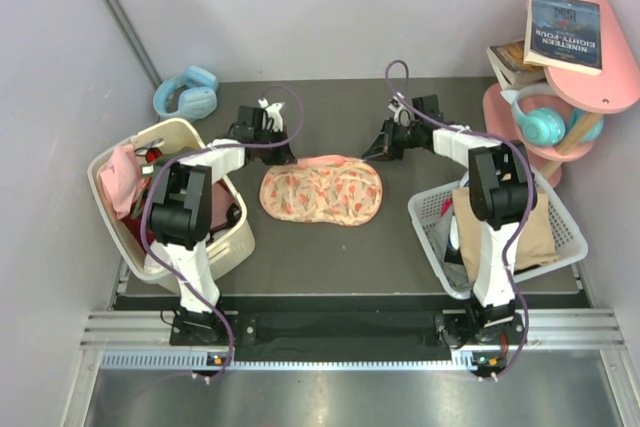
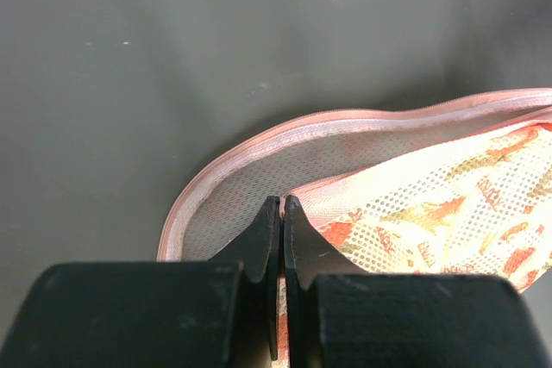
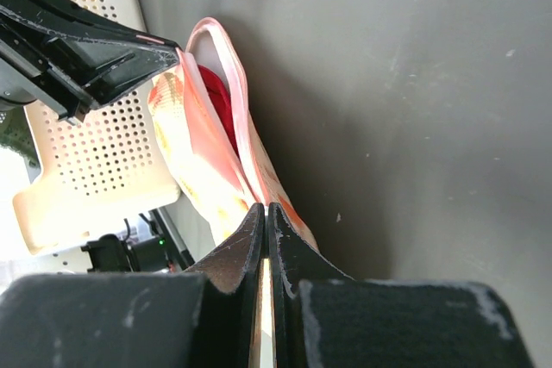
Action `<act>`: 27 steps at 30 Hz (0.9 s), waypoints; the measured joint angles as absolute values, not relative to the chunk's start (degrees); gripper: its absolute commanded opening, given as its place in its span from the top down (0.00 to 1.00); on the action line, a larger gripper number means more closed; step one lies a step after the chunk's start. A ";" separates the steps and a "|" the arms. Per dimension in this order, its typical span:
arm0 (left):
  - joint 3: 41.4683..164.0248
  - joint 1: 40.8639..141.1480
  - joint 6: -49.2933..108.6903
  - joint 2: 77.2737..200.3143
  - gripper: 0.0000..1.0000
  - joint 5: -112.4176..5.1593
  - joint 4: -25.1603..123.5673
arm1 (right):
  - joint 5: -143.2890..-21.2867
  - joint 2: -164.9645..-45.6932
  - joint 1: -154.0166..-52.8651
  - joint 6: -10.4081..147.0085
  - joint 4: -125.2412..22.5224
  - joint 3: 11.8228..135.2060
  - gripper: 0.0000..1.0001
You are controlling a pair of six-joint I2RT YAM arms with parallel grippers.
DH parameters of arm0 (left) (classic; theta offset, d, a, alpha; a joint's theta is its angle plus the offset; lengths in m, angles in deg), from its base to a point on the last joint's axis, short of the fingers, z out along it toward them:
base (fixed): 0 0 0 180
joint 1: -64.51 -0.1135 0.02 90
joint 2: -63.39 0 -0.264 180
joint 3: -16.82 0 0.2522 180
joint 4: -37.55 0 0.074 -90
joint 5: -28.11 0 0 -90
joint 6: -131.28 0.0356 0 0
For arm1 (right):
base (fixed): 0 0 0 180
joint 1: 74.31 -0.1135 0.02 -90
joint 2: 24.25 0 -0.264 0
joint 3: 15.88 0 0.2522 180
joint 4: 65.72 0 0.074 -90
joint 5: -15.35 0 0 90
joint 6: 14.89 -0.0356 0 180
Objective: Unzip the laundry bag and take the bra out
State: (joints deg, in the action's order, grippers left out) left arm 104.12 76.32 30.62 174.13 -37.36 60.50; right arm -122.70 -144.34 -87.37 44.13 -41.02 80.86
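The laundry bag (image 1: 322,194), cream-peach with an orange print and pink zip trim, lies flat mid-table. My left gripper (image 1: 285,159) is at its back left end. In the left wrist view that gripper (image 2: 282,201) is shut on the edge of the printed top flap (image 2: 431,204), and pale mesh lining (image 2: 285,161) shows beneath. My right gripper (image 1: 376,153) is at the back right end. In the right wrist view it (image 3: 266,206) is shut on the bag's edge (image 3: 194,152). The bag gapes there, and the deep red bra (image 3: 216,96) shows inside.
A cream basket (image 1: 215,247) with pink clothes (image 1: 118,179) stands at the left. At the right a white basket (image 1: 430,217) holds tan cloth (image 1: 520,227). Blue headphones (image 1: 186,94) lie back left. A pink shelf (image 1: 600,87) with a book (image 1: 565,32) stands back right.
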 measured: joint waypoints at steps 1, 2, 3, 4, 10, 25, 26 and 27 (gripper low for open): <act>104.12 76.12 30.51 174.13 1.00 -37.44 60.54 | -122.70 -144.34 -87.24 44.13 -40.99 80.86 1.00; 104.12 76.01 30.49 174.13 1.00 -37.49 60.56 | -122.70 -144.34 -87.11 44.13 -41.02 80.86 1.00; 104.12 75.88 30.47 174.13 1.00 -37.53 60.56 | -122.70 -144.34 -87.00 44.18 -40.99 80.88 1.00; 104.12 75.82 30.47 174.13 1.00 -37.51 60.56 | -122.70 -144.34 -86.91 44.24 -40.95 80.88 1.00; 103.92 75.51 31.89 172.99 0.26 -32.09 60.06 | -122.66 -144.38 -86.72 46.86 -37.50 82.43 1.00; 123.04 86.92 33.18 180.36 0.21 -17.68 60.00 | -124.08 -144.41 -87.13 49.14 -35.97 84.58 1.00; 123.55 87.45 33.01 181.40 0.21 -17.23 59.97 | -124.08 -144.41 -87.20 49.09 -36.01 84.58 1.00; 124.09 87.99 32.87 182.87 0.21 -16.50 60.06 | -124.08 -144.41 -87.29 48.98 -36.08 84.58 1.00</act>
State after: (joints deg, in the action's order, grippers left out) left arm 124.09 87.99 32.87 182.87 -16.50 60.06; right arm -124.08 -144.41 -87.29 48.98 -36.08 84.58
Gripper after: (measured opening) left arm 0.795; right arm 0.007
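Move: Some 20 cm to the right of the left hand, about level with it fore and aft and in height, lies the laundry bag's right end, already pinched in the right hand's fingers. The bag's middle is about 8 cm right of the left hand, 9 cm nearer the base and 3 cm lower. The red bra shows in the open zip, roughly 6 cm to its right, 1 cm back and 3 cm below. Letting go of the pink zip edge at the bag's left end, the left hand opens wide, lifts about 10 cm and swings some 15 cm right over the open zip, turning about 30 degrees clockwise. It then dips 2 cm towards the bag's right end, fingers still open. The right hand keeps its pinch there, nearly in place. ##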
